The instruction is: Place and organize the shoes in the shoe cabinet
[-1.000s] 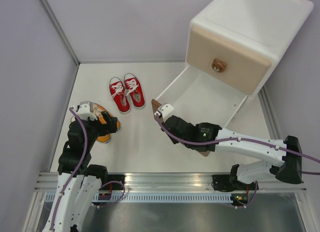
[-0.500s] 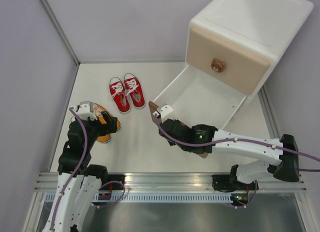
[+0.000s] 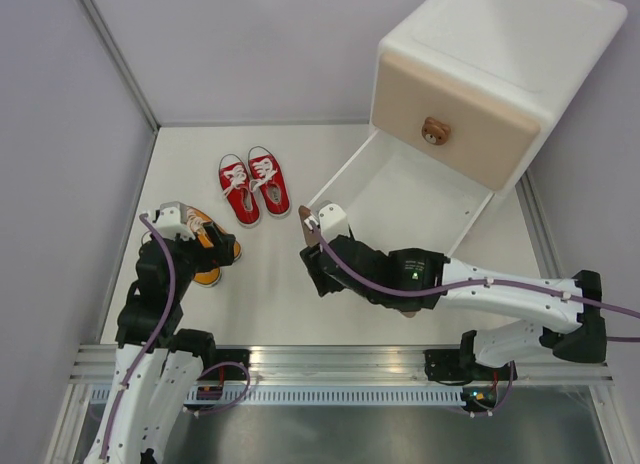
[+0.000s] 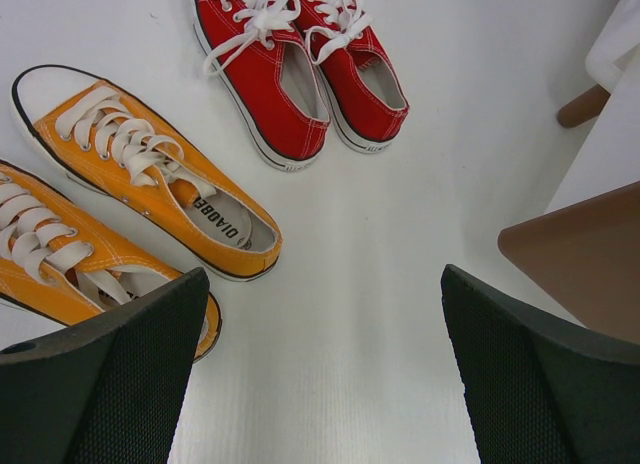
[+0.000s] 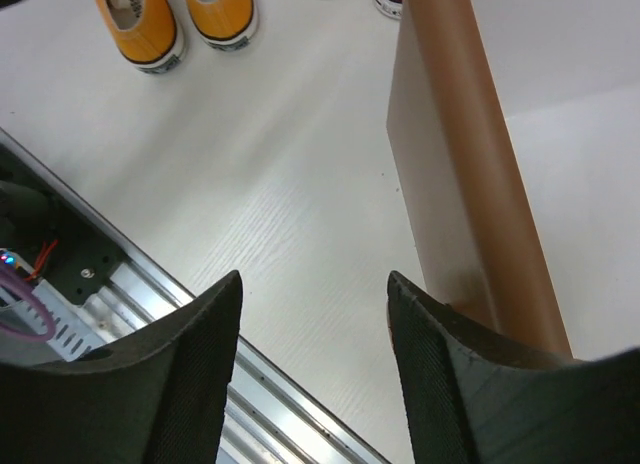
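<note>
The red shoes (image 3: 253, 187) lie side by side at the back left of the table, and the orange shoes (image 3: 212, 252) lie nearer, partly under my left gripper (image 3: 200, 242). That gripper (image 4: 324, 274) is open and empty, hanging above the table beside the orange pair (image 4: 150, 169), with the red pair (image 4: 270, 79) farther off. The shoe cabinet (image 3: 500, 54) stands at the back right with its lower drawer (image 3: 410, 199) pulled out and empty. My right gripper (image 3: 312, 269) is open just left of the drawer's brown front (image 5: 460, 154), holding nothing (image 5: 313, 276).
The beige upper drawer (image 3: 455, 109) is closed, with a bear knob (image 3: 434, 131). Grey walls enclose the table on the left, back and right. A metal rail (image 3: 330, 359) runs along the near edge. The right arm lies across the brown drawer front.
My right gripper was shut at the brown drawer front; its jaws now stand apart and it has shifted slightly left and nearer. The left arm and the shoes have not moved.
</note>
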{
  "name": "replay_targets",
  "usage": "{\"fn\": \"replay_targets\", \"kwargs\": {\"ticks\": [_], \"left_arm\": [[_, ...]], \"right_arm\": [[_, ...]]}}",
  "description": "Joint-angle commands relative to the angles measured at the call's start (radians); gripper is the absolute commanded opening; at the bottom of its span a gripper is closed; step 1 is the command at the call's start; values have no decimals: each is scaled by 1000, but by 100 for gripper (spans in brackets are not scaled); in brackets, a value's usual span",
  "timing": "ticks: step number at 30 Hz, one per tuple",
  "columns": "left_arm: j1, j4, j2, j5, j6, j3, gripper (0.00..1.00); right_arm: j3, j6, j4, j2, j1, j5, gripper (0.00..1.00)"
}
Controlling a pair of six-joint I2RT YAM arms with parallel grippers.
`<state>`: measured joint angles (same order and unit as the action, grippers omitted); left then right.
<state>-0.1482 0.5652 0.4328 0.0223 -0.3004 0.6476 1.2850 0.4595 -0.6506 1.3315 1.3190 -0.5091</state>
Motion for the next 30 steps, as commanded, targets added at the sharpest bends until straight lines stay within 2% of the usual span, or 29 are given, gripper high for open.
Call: {"fn": "replay_targets", "kwargs": {"ticks": [1,5,10,15,20,26,30], "left_arm": [[-5,-48,7,-2,27,-5,100],[-5,-45,7,7,15,-6,100],[-5,-34,20,19,-19,0,100],[-5,-5,90,24,-55,38,100],[-5,2,243,11,-112,113,100],[-5,1,469,2,-164,230,100],[-27,5,627,59,-204,326,97]], "right_arm": [[69,-1,29,-49,19,46,66],[91,-22,57,-87,26,55,80],[157,-61,-3,-110,25,-20,97],[192,-90,-37,-120,23,-143,98],[197,-113,-55,-130,-1,-223,98],[145,-130,-41,-179,-156,-155,98],[91,-156,-17,-212,-269,-92,98]]}}
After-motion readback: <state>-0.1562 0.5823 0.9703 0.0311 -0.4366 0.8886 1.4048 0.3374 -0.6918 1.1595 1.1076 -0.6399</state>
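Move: The red shoes lie ahead of my open left hand, the middle of the pair some 25 cm out, 3 cm to the right and about 13 cm below. At the same depth, the inner orange shoe sits roughly 12 cm ahead and 8 cm left, the outer orange shoe 6 cm ahead and 13 cm left. From my right hand, the opened drawer's front board has its middle about 7 cm ahead, 9 cm right and 8 cm below; the red shoes are some 34 cm ahead, 17 cm left and 14 cm below. I lift my right hand about 10 cm off the outer side of the pulled-out drawer front, opening its fingers wide, then carry it forward and to the right over the board while turning it some 15 degrees clockwise. Late on, my left hand, still wide open, dips a little and reaches about 6 cm forward towards the red shoes, tipping its fingers down some 20 degrees. ##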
